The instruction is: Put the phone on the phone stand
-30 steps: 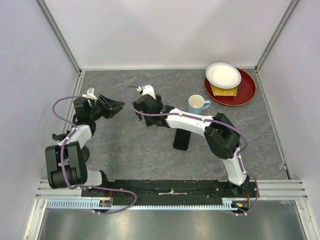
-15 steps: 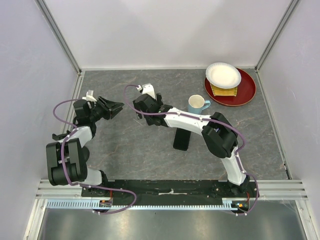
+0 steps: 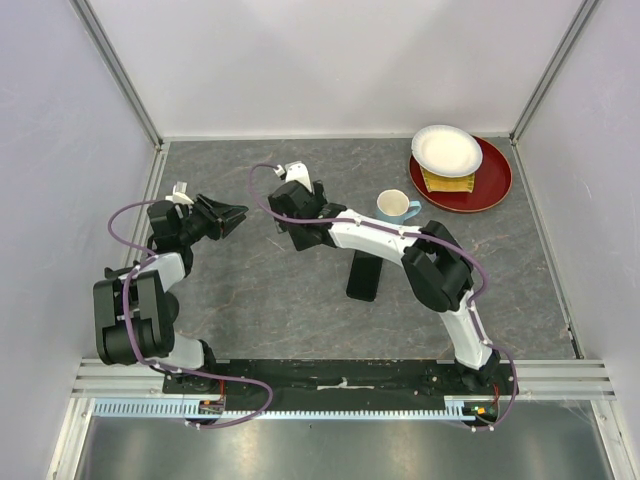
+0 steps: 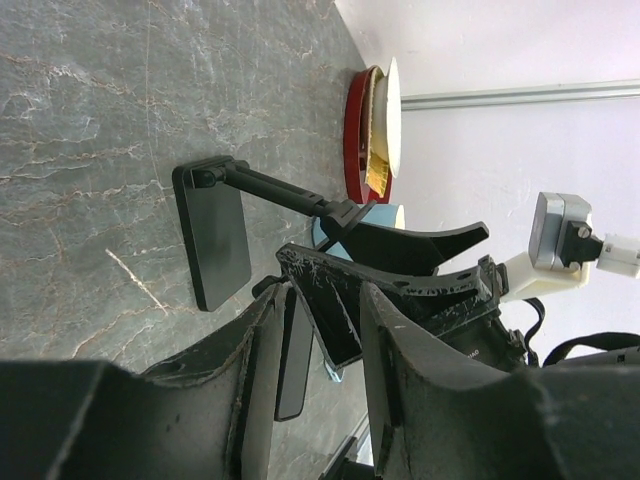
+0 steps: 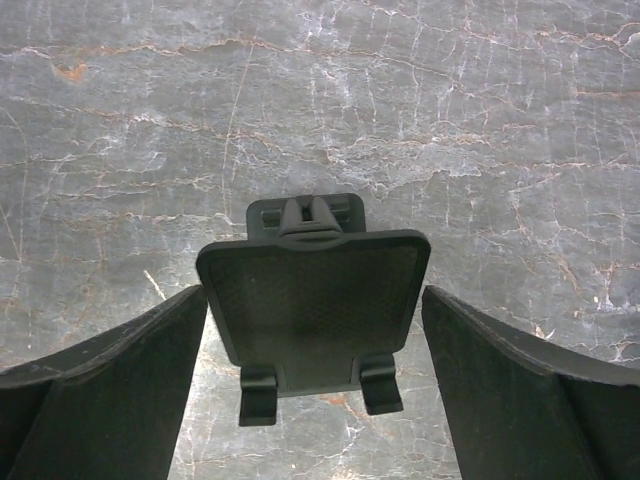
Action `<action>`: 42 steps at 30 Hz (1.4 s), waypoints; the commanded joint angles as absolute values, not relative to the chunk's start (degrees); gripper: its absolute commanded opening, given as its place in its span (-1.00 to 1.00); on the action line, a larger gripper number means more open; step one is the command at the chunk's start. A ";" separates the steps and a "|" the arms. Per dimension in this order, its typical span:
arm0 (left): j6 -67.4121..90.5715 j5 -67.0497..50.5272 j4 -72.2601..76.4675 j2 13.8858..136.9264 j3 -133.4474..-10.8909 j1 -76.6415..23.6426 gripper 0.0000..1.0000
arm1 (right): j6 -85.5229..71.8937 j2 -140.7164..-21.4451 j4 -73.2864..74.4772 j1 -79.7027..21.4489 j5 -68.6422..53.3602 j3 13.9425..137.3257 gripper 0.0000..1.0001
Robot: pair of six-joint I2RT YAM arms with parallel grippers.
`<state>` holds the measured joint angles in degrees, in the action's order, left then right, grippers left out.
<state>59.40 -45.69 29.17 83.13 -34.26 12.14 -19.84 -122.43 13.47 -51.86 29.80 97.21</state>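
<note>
The black phone (image 3: 362,280) lies flat on the table, partly under my right arm. In the left wrist view it shows edge-on (image 4: 288,350), far beyond my left fingers. The black phone stand is hidden under my right gripper (image 3: 288,215) in the top view. Its plate with two small lips (image 5: 315,300) lies just below the open right gripper (image 5: 315,295), spanning the gap between the fingers. The left wrist view shows the plate (image 4: 210,240) with a thin arm (image 4: 280,192). My left gripper (image 3: 240,218) is open and empty, left of the stand, pointing at it.
A blue mug (image 3: 397,208) stands right of the right gripper. A red plate (image 3: 492,180) at the back right holds a white plate (image 3: 445,150) and a yellow piece (image 3: 447,182). Walls close the left, back and right sides.
My right gripper has moved a little toward the back of the table over the stand. The left gripper has hardly moved. The phone has not moved.
</note>
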 commanded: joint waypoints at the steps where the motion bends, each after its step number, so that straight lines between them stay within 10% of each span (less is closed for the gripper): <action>1: 60.91 -47.11 32.08 83.93 -34.01 12.39 -0.15 | -18.90 -122.44 13.01 -51.33 28.56 99.67 0.81; 9: 61.96 -47.29 33.48 85.17 -33.58 12.48 -0.15 | -18.02 -123.66 13.01 -51.33 31.64 102.30 0.41; 18: 65.48 -47.72 38.23 85.78 -31.91 12.48 -0.19 | -23.20 -122.61 13.27 -51.24 39.70 103.97 -1.00; 42: 63.81 -50.18 38.06 87.97 -33.57 8.17 -0.15 | -11.34 -144.31 8.96 -32.79 34.28 138.59 -1.00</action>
<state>64.31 -47.16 36.56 85.69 -30.87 8.80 -13.82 -143.00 12.47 -33.06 37.93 131.61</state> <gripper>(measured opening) 0.413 0.753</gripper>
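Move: The right hand's open fingers already straddle the phone stand's upright plate, with the stand's middle roughly 1 cm back and 5 cm below. From this hand, the black phone lies about 17 cm right and 12 cm back, 9 cm down; the mug is about 24 cm right, 3 cm ahead and 5 cm lower. From the left hand, the stand is some 16 cm right, 4 cm ahead and 8 cm down. The right hand pinches the phone stand's plate, then lifts and carries it 20 cm forward and 12 cm right. ##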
